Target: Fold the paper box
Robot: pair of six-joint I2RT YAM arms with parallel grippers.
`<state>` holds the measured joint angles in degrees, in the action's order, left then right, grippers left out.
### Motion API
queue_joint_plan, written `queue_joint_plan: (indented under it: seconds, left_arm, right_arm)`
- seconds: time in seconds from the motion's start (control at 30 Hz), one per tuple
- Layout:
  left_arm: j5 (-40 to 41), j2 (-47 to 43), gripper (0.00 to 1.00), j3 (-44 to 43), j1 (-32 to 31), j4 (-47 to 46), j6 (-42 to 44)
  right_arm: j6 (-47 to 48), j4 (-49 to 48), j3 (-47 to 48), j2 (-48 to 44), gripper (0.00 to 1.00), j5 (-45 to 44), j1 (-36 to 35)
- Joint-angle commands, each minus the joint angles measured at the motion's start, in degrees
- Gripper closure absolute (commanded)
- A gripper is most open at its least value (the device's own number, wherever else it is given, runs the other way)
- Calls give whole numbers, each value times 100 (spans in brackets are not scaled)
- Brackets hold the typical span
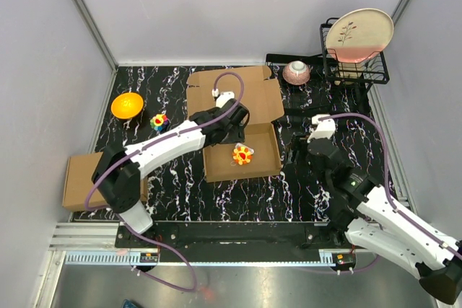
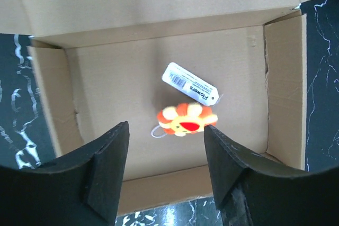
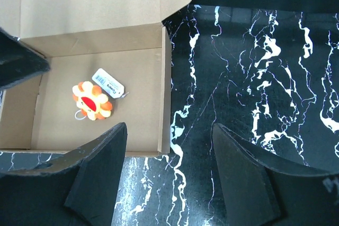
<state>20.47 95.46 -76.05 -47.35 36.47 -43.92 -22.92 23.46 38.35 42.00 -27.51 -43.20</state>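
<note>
The paper box [image 1: 261, 155] lies open in the middle of the table, its brown lid flap [image 1: 253, 91] laid back toward the far side. An orange flower plush [image 1: 242, 154] with a white tag lies on its floor; it also shows in the left wrist view [image 2: 185, 119] and the right wrist view [image 3: 91, 100]. My left gripper [image 1: 232, 129] hangs open and empty over the box's middle. My right gripper [image 1: 297, 151] is open and empty just right of the box's right wall [image 3: 164, 93], over the table [image 3: 168, 149].
A second plain brown carton [image 1: 76, 180] sits at the near left. An orange bowl [image 1: 126, 104] and a multicoloured toy [image 1: 159, 121] lie at the left. A pink bowl [image 1: 297, 72] and a black wire rack [image 1: 357, 70] holding a plate [image 1: 359, 34] stand at the back right.
</note>
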Motion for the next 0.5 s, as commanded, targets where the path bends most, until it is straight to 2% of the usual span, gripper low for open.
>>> queue_joint_plan:
  seconds: [0.0, 0.07, 0.13, 0.27, 0.47]
  left_arm:
    - [475, -826, 39, -78, 121, 238, 200]
    - [738, -1344, 39, 221, 147, 177, 200]
    - [783, -1887, 39, 914, 191, -173, 104]
    - [678, -2382, 41, 2083, 314, -676, -178]
    - [809, -2804, 44, 2577, 437, -694, -459]
  right_arm:
    - [-11, -131, 182, 203, 28, -141, -39]
    - [-11, -280, 138, 378, 28, -185, -39]
    - [-37, -551, 51, 545, 28, -176, -48]
    - [-46, -1229, -90, 1421, 29, -219, -48]
    - [112, -1538, 287, 2995, 32, -334, -39]
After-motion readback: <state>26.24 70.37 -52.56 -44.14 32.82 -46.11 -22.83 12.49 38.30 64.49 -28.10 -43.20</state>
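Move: The box's left wall has its middle about 10 cm to the left of the left gripper, nearly level with it fore and aft and some 10 cm below. The flower toy lies on the box floor, just 1 cm to that gripper's right and about 12 cm beneath; the open lid is about 16 cm ahead. From the right gripper, the box's right wall is about 6 cm ahead, 3 cm left and 15 cm down, with the flower toy 10 cm left of that wall. Bring the left gripper away from the flower toy and over the box's left wall: lift about 5 cm, swing some 10 cm left and 4 cm back, then sink to near the starting height. Meanwhile lower the right gripper about 7 cm towards the right wall, easing forward and left and tipping the fingers further down. Leave both grippers open. ##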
